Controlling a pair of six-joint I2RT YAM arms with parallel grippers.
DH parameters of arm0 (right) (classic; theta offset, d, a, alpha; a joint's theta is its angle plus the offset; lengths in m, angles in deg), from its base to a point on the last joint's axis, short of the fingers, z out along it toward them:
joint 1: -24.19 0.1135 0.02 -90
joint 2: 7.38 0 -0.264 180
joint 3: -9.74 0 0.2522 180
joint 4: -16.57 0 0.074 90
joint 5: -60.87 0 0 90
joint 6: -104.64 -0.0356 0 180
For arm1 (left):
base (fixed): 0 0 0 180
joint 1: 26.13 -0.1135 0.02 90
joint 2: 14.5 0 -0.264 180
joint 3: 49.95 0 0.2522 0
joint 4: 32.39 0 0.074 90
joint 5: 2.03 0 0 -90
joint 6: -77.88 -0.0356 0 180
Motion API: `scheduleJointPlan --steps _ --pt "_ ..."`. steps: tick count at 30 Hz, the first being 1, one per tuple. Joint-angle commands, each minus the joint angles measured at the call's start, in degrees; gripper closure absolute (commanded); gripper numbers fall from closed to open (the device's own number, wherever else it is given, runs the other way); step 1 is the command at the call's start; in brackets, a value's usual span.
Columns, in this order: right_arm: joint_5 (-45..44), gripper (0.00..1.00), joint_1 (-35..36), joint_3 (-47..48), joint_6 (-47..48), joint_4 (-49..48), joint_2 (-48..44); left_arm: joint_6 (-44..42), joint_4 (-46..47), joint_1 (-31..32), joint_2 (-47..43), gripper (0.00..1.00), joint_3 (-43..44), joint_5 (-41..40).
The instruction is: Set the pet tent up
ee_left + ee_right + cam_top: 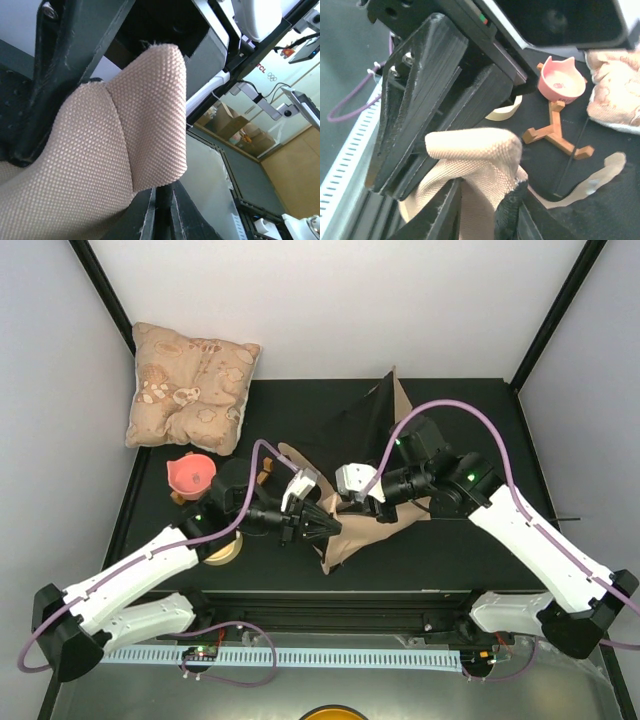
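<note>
The pet tent (352,528) lies crumpled at mid-table, its tan canvas towards me and its black lining (365,415) spread behind. Both grippers meet at its near fold. My left gripper (318,523) is shut: in the left wrist view (162,197) a thin black pole end sits pinched between its fingers, running up into a tan fabric sleeve (150,115). My right gripper (487,212) has a bunched fold of tan canvas (480,155) with a black edge between its jaws, which stand slightly apart and touch the fabric on both sides. The left gripper's fingers (435,100) loom just above that fold.
A puffy beige cushion (192,387) lies at the back left. A pink cat-eared bowl (190,473) stands on a wooden cross stand (555,135) left of the tent. A pale yellow bowl (222,552) sits by the left arm. Black frame posts rise at the back corners.
</note>
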State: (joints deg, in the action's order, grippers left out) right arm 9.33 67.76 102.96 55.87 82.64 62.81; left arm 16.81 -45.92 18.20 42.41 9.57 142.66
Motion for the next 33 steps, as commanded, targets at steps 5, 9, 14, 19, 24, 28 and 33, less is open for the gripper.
scheduleJointPlan --steps 5,9,14,19,24,28,33 --pt "-4.72 0.59 1.10 -0.97 -9.82 -4.86 -3.27 -4.23 -13.63 -0.19 -2.41 0.98 3.05 -8.56" --pt "-9.09 0.56 0.09 -2.29 -17.29 -9.82 -6.58 -7.29 -23.77 -1.20 -3.26 0.98 4.95 -15.55" --pt "-15.84 0.54 -1.38 -5.28 -25.50 -15.14 -12.03 -6.51 -29.21 -5.04 -7.91 0.98 3.79 -26.77" --pt "-19.77 0.49 -1.77 -8.28 -33.19 -18.83 -18.03 -4.07 -31.81 -12.80 -12.94 0.98 2.15 -31.56" --pt "-23.00 0.38 -1.78 -12.71 -40.26 -21.08 -24.05 -2.27 -34.42 -23.31 -16.60 0.99 0.96 -31.97" --pt "-22.43 0.36 -1.75 -23.70 -47.39 -30.69 -31.50 1.57 -34.16 -32.16 -18.01 0.99 -1.82 -30.13" --pt "-11.69 0.34 -1.67 -35.03 -52.19 -42.15 -36.64 7.28 -26.37 -44.94 -18.01 0.98 -6.40 -20.16"
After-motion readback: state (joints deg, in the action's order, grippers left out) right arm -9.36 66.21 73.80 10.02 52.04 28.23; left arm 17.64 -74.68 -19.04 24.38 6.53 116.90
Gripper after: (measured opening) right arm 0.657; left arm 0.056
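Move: The left hand grips a folded edge of the tent cloth; the wooden stand it is carried towards lies about 23 cm left, 19 cm ahead and 27 cm below, the yellow bowl 28 cm left and 7 cm ahead, the pink bowl 34 cm left and 25 cm ahead. The tan cloth hangs about 15 cm below both hands: 8 cm right and 6 cm ahead of the left, 5 cm right and 3 cm ahead of the right. Keeping its pinch on the cloth edge, the left hand pulls it some 20 cm left and 13 cm forward towards the wooden stand, sinking late and swinging some 60 degrees counter-clockwise until its fingers point forward and right. The right hand, already parting its fingers, opens wide, lets go of the cloth and backs off right and up, turning clockwise with its fingers levelling, then dips again over the cloth. ##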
